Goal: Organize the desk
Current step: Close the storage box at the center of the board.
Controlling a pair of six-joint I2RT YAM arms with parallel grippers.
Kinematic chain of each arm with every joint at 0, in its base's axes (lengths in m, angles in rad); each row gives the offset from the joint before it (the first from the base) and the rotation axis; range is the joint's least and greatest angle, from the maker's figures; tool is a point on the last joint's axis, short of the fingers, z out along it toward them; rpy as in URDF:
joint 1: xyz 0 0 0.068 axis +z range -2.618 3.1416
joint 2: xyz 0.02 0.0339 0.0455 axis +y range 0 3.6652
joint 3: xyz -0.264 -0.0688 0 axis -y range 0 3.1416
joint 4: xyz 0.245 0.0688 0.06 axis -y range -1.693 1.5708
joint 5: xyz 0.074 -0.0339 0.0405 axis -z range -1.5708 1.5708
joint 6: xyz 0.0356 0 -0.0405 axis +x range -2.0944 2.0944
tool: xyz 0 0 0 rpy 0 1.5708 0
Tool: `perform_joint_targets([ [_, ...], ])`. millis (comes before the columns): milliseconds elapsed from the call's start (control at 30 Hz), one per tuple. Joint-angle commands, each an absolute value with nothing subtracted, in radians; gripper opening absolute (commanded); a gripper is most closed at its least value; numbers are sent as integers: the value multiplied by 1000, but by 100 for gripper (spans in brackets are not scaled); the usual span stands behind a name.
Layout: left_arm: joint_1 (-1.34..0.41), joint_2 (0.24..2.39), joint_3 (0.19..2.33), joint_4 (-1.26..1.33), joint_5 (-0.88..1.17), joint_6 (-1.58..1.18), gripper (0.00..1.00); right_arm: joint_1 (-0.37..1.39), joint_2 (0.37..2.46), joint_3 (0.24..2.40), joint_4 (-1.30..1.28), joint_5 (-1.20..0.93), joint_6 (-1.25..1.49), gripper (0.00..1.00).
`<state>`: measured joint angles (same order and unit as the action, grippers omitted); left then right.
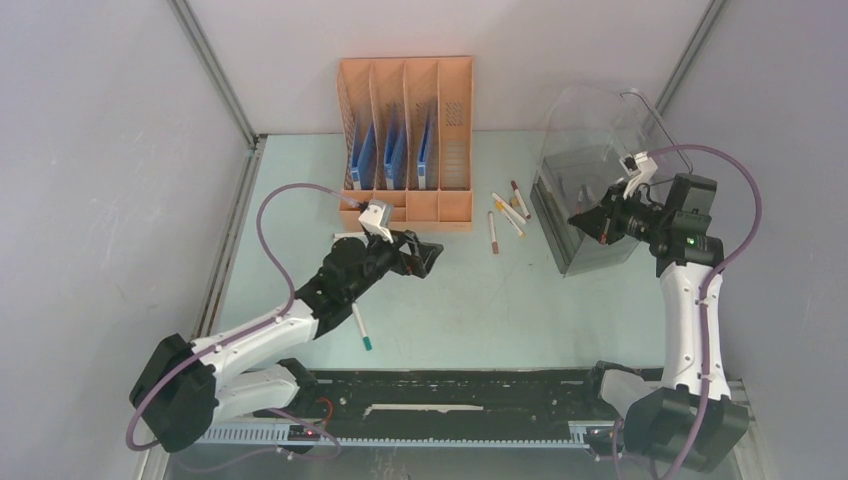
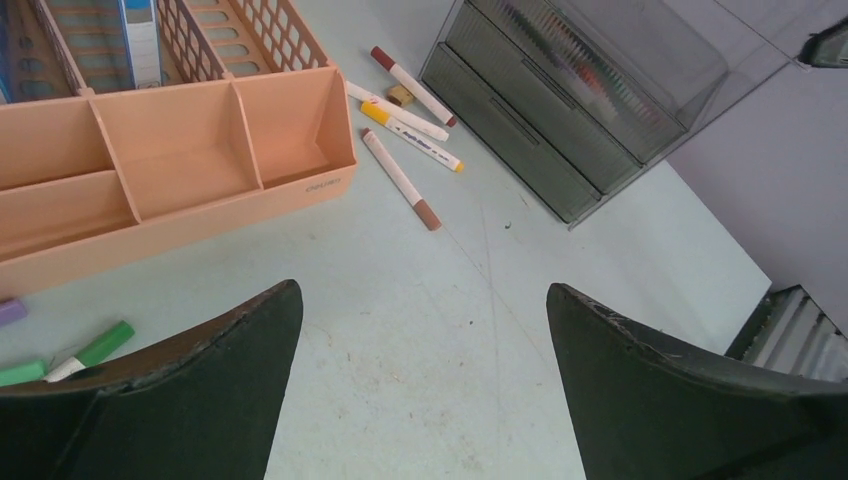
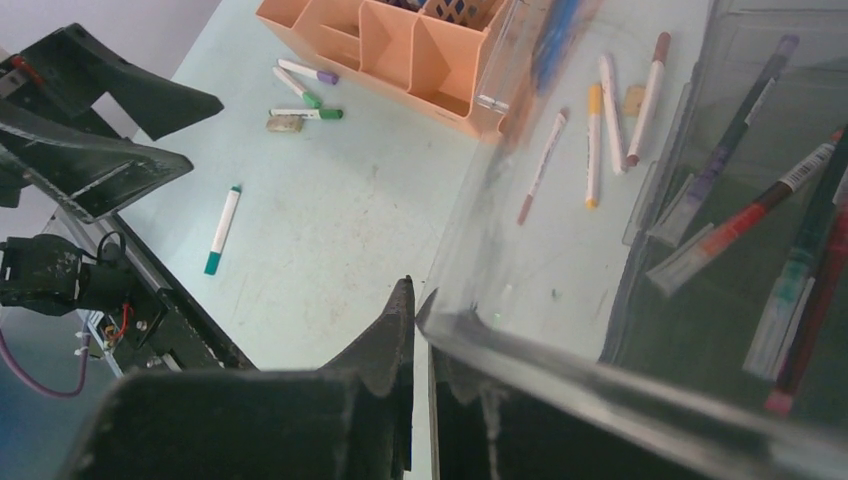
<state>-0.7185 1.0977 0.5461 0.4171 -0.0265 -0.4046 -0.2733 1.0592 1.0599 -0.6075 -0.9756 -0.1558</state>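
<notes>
The pale green desk (image 1: 470, 300) carries loose markers. Several lie between the orange rack and the smoky bin (image 1: 505, 215), with a small eraser (image 2: 401, 95) among them. A teal-capped marker (image 1: 361, 328) lies beside my left arm. My left gripper (image 1: 432, 255) hovers open over bare desk in front of the rack, nothing between its fingers (image 2: 620, 380). My right gripper (image 1: 583, 220) is at the bin's front left side, its jaws shut on the edge of the bin's clear lid. Several pens (image 3: 760, 210) lie inside the bin.
The orange file rack (image 1: 405, 140) stands at the back with blue folders in its slots and a low tray in front. Green and purple markers (image 3: 300, 90) and an eraser (image 3: 284, 123) lie in front of its left end. The clear bin (image 1: 600, 130) stands back right. Grey walls enclose the desk.
</notes>
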Motion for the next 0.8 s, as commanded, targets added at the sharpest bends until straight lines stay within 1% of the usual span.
perform_joint_targets([
  [0,-715,1020,499,433,-8,-443,100,-252,1036,1139,-628,-916,-216,8],
  [100,-714,978,466,433,-8,-465,100,-240,1026,1150,-680,-847,-254,14],
  [267,-714,945,445,426,58,-495,100,-212,984,1178,-845,-693,-380,40],
  [300,-715,943,442,425,66,-499,100,-210,972,1179,-875,-662,-404,45],
  [400,-714,944,436,430,84,-512,100,-212,940,1180,-958,-578,-457,54],
  [500,-715,953,431,445,103,-532,100,-232,901,1166,-999,-545,-484,57],
  [600,-714,968,431,462,121,-558,100,-258,863,1143,-1022,-558,-501,63],
  [700,-714,1002,431,511,143,-588,100,-271,841,1099,-991,-585,-493,70],
  [767,-716,1043,450,532,159,-612,100,-272,846,1059,-948,-589,-464,71],
])
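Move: The right hand already has the storage box's clear lid by its near-left edge. The middle of the box lies roughly 10 cm ahead of this hand, 11 cm to its right and some 12 cm lower. The brown marker lies on the board about 13 cm to the hand's left and 4 cm ahead, the yellow marker about 9 cm left and 8 cm ahead, both roughly 20 cm below. From the idle left hand the box is about 18 cm ahead and 42 cm right. Back and to its right, about 7 cm in all and sinking only slightly, the right hand withdraws from the lid's edge. Its fingers start opening before it travels and spread to more than half their range, letting go of the lid, while the wrist rolls some 25 degrees, left side down. The left hand, empty and open, eases back about 4 cm. ##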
